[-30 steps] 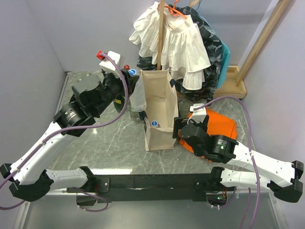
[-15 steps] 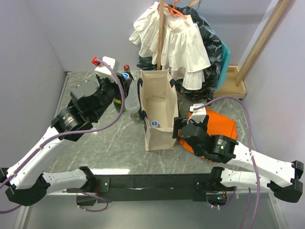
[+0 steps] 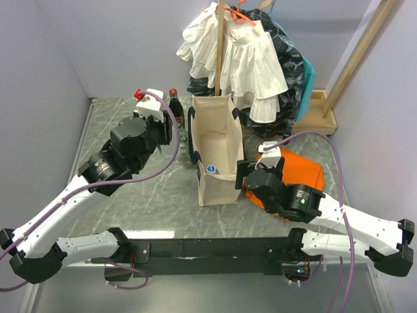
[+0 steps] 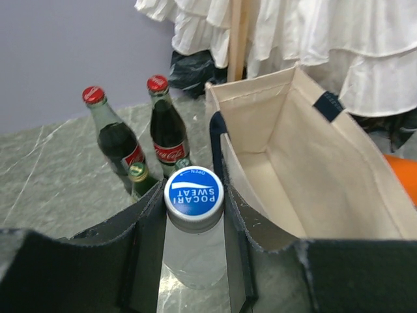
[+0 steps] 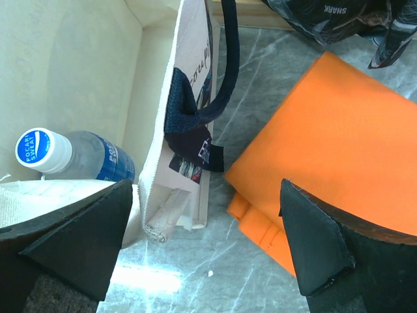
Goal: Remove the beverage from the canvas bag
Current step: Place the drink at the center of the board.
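The cream canvas bag [image 3: 218, 147] with navy handles stands open in the middle of the table; it also shows in the left wrist view [image 4: 313, 176]. My left gripper [image 4: 193, 195] is shut on a clear Pocari Sweat bottle [image 4: 193, 254] with a blue cap, held upright outside the bag by its left wall. In the top view the left gripper [image 3: 174, 134] hides the upper part of this bottle. A second blue-capped bottle [image 5: 42, 149] lies inside the bag at its near end [image 3: 210, 169]. My right gripper [image 5: 208, 254] is open and empty, straddling the bag's near right corner.
Two cola bottles with red caps [image 4: 166, 124] [image 4: 107, 127] and a small green bottle [image 4: 139, 176] stand just beyond the held bottle. A folded orange cloth [image 3: 296, 169] lies right of the bag. White clothes on a stand [image 3: 234, 59] hang behind it.
My left gripper has carried the bottle leftward away from the bag's left side and lowered it beside the cola bottles. The right arm has not moved.
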`<state>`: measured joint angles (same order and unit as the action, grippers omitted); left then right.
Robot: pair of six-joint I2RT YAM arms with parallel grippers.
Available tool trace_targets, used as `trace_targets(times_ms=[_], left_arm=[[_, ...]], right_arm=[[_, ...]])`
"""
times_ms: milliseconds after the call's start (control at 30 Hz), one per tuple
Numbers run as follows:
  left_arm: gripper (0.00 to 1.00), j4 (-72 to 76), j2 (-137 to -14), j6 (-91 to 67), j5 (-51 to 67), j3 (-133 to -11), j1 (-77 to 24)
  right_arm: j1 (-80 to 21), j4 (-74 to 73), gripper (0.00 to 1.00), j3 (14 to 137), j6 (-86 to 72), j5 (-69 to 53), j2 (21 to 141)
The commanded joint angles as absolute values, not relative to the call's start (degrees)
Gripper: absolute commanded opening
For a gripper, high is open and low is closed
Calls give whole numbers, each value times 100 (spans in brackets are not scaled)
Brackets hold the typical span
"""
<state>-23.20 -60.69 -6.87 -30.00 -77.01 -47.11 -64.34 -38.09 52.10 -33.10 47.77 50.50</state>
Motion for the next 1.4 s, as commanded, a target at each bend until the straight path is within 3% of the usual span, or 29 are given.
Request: trace_targets(times_ms=[0,267,1000,1367], left_arm=[[1,-1240,-5766,-668,-3585,-7585,-4702],[1,-985,-6002,-624,-3841,-7252,-4658],[1,-308,-6302,-1476,-2426,-6417,-3173],[1,412,-6398,-1520,-2452,-5889,-3032]], right_arm=[[-6399,-3691,100,5247,-3243,4746,5019],[-6407,-3744,100,5212,-3287,4772,4940],[-6407,-3735,100,5054,-3278,4878,4825],[-6407,-3630,100,4992,-3199,4922,4693]])
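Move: Just short of the grouped glass bottles, the open spot on the board for the held Pocari Sweat bottle lies about 9 cm ahead of the left hand, 5 cm left and some 38 cm below. From that hand the dark green bottle stands 15 cm ahead, 3 cm left; the nearer clear bottle 11 cm ahead, 3 cm right; the left Coke 24 cm ahead, 6 cm left; the canvas bag 8 cm ahead, 16 cm right. The spot is about 16 cm ahead of the right hand, 31 cm to its left and 22 cm below. Lowering the Pocari Sweat bottle by its cap, the left hand sinks about 13 cm while reaching some 7 cm forward and 5 cm left, towards the board just short of the dark green bottle and away from the bag. The hand swings a little over 10 degrees counter-clockwise and its fingers tip down about 10 degrees; they keep their grip throughout. ##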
